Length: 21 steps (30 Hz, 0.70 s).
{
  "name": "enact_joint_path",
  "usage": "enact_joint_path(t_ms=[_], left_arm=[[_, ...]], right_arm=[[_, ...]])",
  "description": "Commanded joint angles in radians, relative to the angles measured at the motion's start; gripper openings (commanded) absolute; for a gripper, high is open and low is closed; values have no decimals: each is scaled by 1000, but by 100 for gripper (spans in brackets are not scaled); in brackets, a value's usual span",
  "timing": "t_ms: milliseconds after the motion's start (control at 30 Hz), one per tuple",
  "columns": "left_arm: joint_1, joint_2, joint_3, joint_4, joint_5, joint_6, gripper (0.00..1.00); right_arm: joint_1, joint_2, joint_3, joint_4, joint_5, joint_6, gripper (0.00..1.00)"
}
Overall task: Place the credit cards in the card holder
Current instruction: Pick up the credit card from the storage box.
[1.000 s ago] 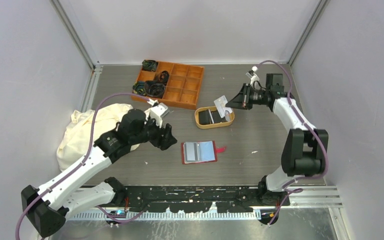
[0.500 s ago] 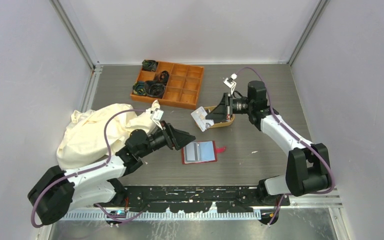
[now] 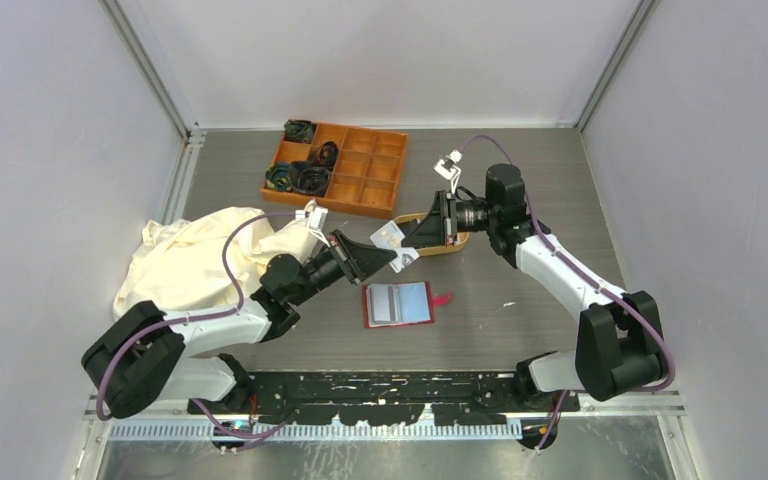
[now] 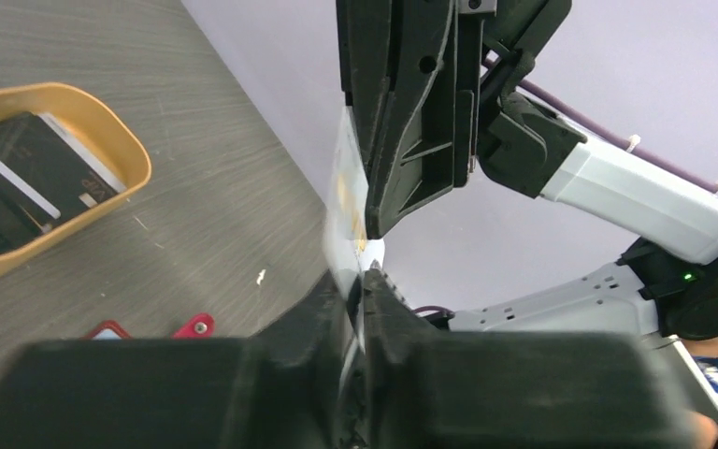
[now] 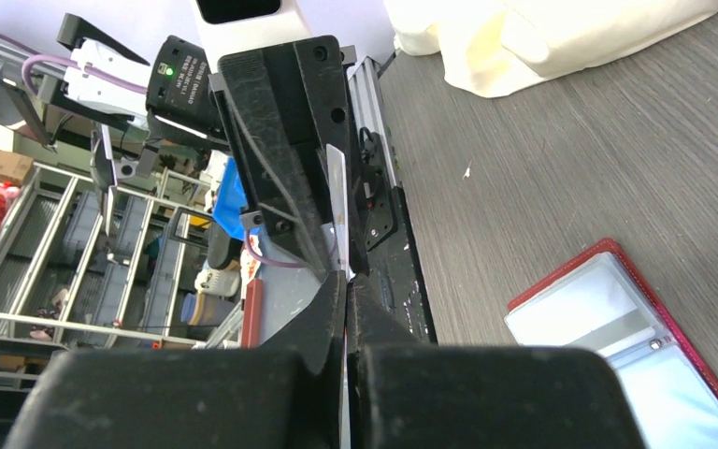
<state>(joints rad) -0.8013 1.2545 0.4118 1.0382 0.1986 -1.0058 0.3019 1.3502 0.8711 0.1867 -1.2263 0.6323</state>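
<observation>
A white credit card hangs in the air above the table, left of the tan tray, gripped from both sides. My right gripper is shut on one edge of it, and its jaws are pressed flat on the card. From the opposite side my left gripper has its fingertips closed round the other edge of the card. The red card holder lies open on the table just below, grey and light-blue pockets up. More black credit cards lie in the tray.
The tan oval tray sits right behind the handover spot. An orange compartment box with dark items stands at the back. A cream cloth is heaped on the left, under the left arm.
My right gripper carried the white card left and up from beside the tray. My left gripper came forward to meet it and closed on the card's free edge.
</observation>
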Motion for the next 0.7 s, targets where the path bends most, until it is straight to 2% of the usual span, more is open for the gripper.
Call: enact_joint_path(t_ms=[0,67,200,300,367,500,667], left_arm=[[-4,20,37,128,14,26,4],[-4,26,26,142,24,38,0],[-1,14,4,119,75,98,0],[0,-15,24,-18,185,173,0],[1,-34,56,-169,275,230,0],[0,-47,124,-404,400,325,0],[0,-57,152,-497,443,378,0]], right_arm=[[11,-28,4,45,-22,-8,1],[11,-28,6,31,-22,-25,4],[12,-34,13,-26,-20,-95,21],[13,-38,26,-104,-33,-190,30],[19,-39,34,-163,-51,-272,34],[51,-41,62,-364,-96,-517,38],[80,-37,113,-682,-150,-877,34]])
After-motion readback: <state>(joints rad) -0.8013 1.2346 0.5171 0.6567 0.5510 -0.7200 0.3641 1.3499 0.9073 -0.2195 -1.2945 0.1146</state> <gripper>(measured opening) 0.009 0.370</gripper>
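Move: The credit card is at the left fingertips: its middle is about 2 cm ahead of the left hand point and level with it in height and sideways. From the right hand, which still grips it, it sits about 1 cm back and 2 cm left. The open card holder lies roughly 18 cm below the left hand, some 3 cm back, straight in line sideways. The storage box is some 12 cm ahead, 8 cm right and 17 cm below the left hand. Shut the left gripper fully on the credit card while the right still pinches it, then open the right fingers about a third of their range to hand it over. Carry the card back and down towards the card holder with the left, about 5 cm back and 4 cm down, turning clockwise some 20 degrees with its left side rising; let the opened right hand go along back and down. ##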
